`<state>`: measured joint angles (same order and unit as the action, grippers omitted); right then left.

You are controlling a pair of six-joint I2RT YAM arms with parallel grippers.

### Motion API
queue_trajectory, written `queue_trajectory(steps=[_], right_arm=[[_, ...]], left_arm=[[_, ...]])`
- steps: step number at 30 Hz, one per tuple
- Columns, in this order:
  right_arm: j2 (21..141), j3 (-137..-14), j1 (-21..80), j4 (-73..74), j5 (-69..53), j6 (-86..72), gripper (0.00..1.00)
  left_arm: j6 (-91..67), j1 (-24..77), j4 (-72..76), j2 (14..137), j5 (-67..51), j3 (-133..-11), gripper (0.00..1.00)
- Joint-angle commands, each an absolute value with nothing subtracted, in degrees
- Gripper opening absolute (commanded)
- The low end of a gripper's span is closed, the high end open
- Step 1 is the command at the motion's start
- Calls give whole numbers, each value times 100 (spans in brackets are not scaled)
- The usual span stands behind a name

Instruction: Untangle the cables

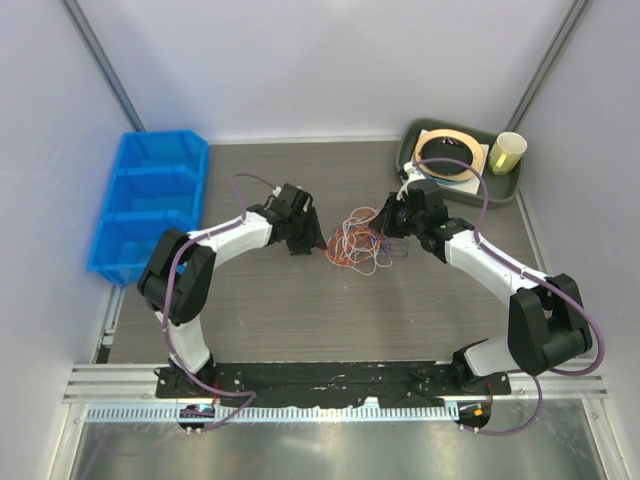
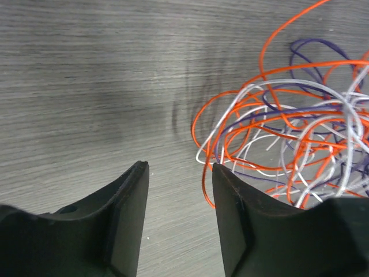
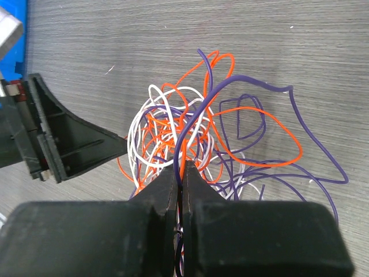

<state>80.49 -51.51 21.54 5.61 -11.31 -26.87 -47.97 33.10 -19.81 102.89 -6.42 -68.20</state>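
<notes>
The cables [image 1: 356, 242] are thin orange, white and purple wires in a loose tangle on the table's middle. They show in the left wrist view [image 2: 288, 133] and in the right wrist view [image 3: 190, 133]. My left gripper [image 2: 180, 167] is open and empty, its right finger [image 2: 242, 213] at the tangle's left edge, with an orange loop just beside it. In the top view it [image 1: 312, 238] sits left of the tangle. My right gripper [image 3: 180, 166] is shut on orange and purple strands at the tangle's near side; in the top view it [image 1: 385, 222] is at the tangle's right.
A blue three-compartment bin [image 1: 150, 200] stands at the left. A dark green tray [image 1: 505, 190] with a cable reel [image 1: 452, 152] and a pale yellow cup [image 1: 506, 152] stands at the back right. White walls enclose the grey wood-grain table [image 1: 300, 310].
</notes>
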Motion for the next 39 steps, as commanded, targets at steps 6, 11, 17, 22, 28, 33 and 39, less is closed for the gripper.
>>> queue_trajectory(steps=[6, 11, 17, 22, 28, 33, 39], right_arm=[[8016, -5159, 2180, 360, -1125, -2575, 1], [8016, -5255, 2171, 631, -661, -2479, 1], [8016, -5651, 2101, 1940, 2287, -2452, 1], [8077, -5617, 1583, 2320, 2698, -2741, 1], [8402, -5608, 985, 2487, 2453, -2830, 1], [8578, -5538, 599, 2549, 2347, -2874, 1], [8675, -5537, 308, 2663, 2303, -2883, 1]], left_arm=[[-4913, 3349, -1872, 10635, -791, -7154, 29], [-4756, 3349, -2107, 10512, -424, -7181, 0], [-4368, 2928, -3136, 9468, 1650, -7076, 0], [-4438, 1478, -3208, 8334, 1924, -6434, 0], [-4395, 590, -3786, 7322, 2864, -6688, 0], [-4245, 141, -4016, 6804, 3234, -7066, 0], [-4123, -703, -3974, 6312, 2839, -7505, 0]])
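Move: The orange cable's loop, at the left edge of the tangle, is almost between my half-open left fingers: about 2 cm to the right, 1 cm ahead and 2 cm below. The tangle's middle is some 11 cm right and 2 cm ahead of that hand; the blue bin is roughly 38 cm left and 10 ahead. My right hand already holds the purple cable, bare table lying about 20 cm right and 10 cm below; the grey tray is 23 cm right, 18 ahead. I sink my left hand about 2 cm and pinch the orange loop shut between its fingers, then whip it away left some 35 cm and up about 20, towards the blue bin, turning counter-clockwise by 50 degrees or so. Against it my right hand keeps its grip on the purple cable and draws it about 20 cm right and 7 cm down, turning clockwise. ##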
